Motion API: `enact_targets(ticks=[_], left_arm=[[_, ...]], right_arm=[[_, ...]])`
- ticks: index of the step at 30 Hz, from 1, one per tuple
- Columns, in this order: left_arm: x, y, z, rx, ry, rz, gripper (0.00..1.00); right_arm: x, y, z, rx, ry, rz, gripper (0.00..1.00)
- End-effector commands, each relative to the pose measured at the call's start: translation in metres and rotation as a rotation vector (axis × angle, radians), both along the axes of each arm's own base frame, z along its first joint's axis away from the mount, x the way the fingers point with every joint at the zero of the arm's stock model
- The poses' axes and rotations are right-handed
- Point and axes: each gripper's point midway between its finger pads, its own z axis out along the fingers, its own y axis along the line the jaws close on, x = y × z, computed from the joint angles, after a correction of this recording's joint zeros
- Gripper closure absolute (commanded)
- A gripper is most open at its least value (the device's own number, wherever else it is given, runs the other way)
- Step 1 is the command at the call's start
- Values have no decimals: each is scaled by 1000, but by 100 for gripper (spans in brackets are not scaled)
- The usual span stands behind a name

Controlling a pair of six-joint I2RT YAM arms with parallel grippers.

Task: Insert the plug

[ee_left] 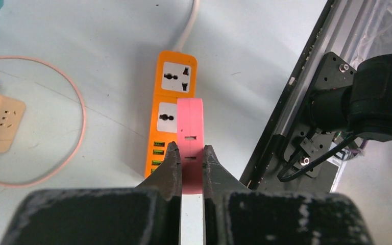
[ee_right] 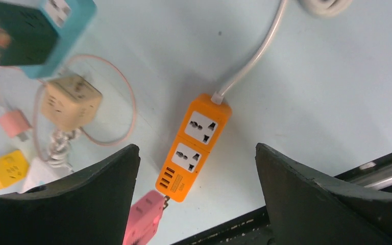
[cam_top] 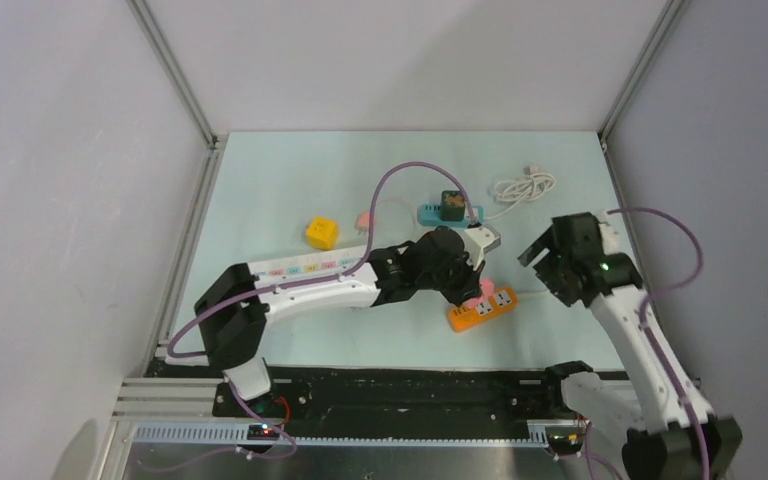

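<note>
The pink plug [ee_left: 190, 130] is pinched between the fingers of my left gripper [ee_left: 190, 149], which is shut on it. It hangs just above the orange power strip [ee_left: 171, 81], over the end with the USB ports. From the right wrist view the pink plug [ee_right: 143, 219] shows its metal prongs close to the near end of the orange power strip [ee_right: 196, 143]. My right gripper [ee_right: 196, 149] stands wide open above the strip, holding nothing. In the top view the left gripper [cam_top: 475, 285] is over the strip [cam_top: 495, 303] and the right gripper [cam_top: 550, 265] is to its right.
A teal power strip with a dark green cube [cam_top: 448, 207] lies behind. A yellow cube [cam_top: 321, 232], a beige cube adapter [ee_right: 71, 102] with a pink cable, and a coiled white cable [cam_top: 523, 186] lie around. A black rail [cam_top: 410, 390] borders the near edge.
</note>
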Motion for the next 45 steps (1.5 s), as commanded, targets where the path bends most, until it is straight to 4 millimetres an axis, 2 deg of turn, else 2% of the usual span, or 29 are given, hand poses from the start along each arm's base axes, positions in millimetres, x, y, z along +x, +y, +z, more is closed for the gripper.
enact_targets(ticks=[1, 4, 5, 9, 12, 15, 23, 30, 36, 39, 45], left_arm=[[3, -23, 9, -25, -36, -41, 100], [1, -32, -3, -11, -14, -56, 100], [1, -36, -1, -17, -13, -56, 100], [3, -43, -15, 6, 4, -46, 100], [4, -46, -27, 25, 13, -44, 100], [6, -49, -30, 32, 0, -51, 100], [10, -42, -41, 71, -40, -50, 100], [14, -42, -39, 79, -76, -59, 100], [15, -43, -56, 117, -85, -76, 100], [10, -43, -61, 118, -70, -100, 100], [5, -42, -68, 122, -73, -122, 100]], right_arm=[[-18, -30, 35, -73, -111, 7, 13], [-25, -36, 45, -61, -159, 5, 12], [-28, -35, 45, -56, -154, 11, 12], [-34, -39, 44, -66, -141, 10, 10], [-35, -43, 44, -77, -142, 8, 9], [-34, -44, 44, -69, -140, 10, 9], [-33, -39, 44, -33, -144, 25, 10], [-32, -37, 42, -30, -129, 35, 10], [-32, -37, 39, -28, -114, 42, 10], [-32, -43, 38, -33, -110, 17, 10], [-32, -42, 37, -26, -105, 17, 10]])
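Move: The left hand holds the pink plug. The orange strip's middle socket lies about 12 cm below, some 3 cm to the right and 1 cm ahead; its cable-end socket is about 3 cm ahead and 8 cm right. The beige adapter sits 17 cm ahead and 7 cm left, the teal strip some 25 cm ahead and 4 cm left. From the right hand, the middle socket lies roughly 4 cm back, 11 cm left and 11 cm down. Still pinching the pink plug, the left hand lowers it about 7 cm towards the orange strip's middle socket, shifting some 4 cm right early on; it pauses at height, then sinks the last bit, fingers dipping a few degrees more. The empty right hand, still open, draws off right, back and up, about 6 cm in all, clear of the strip. ##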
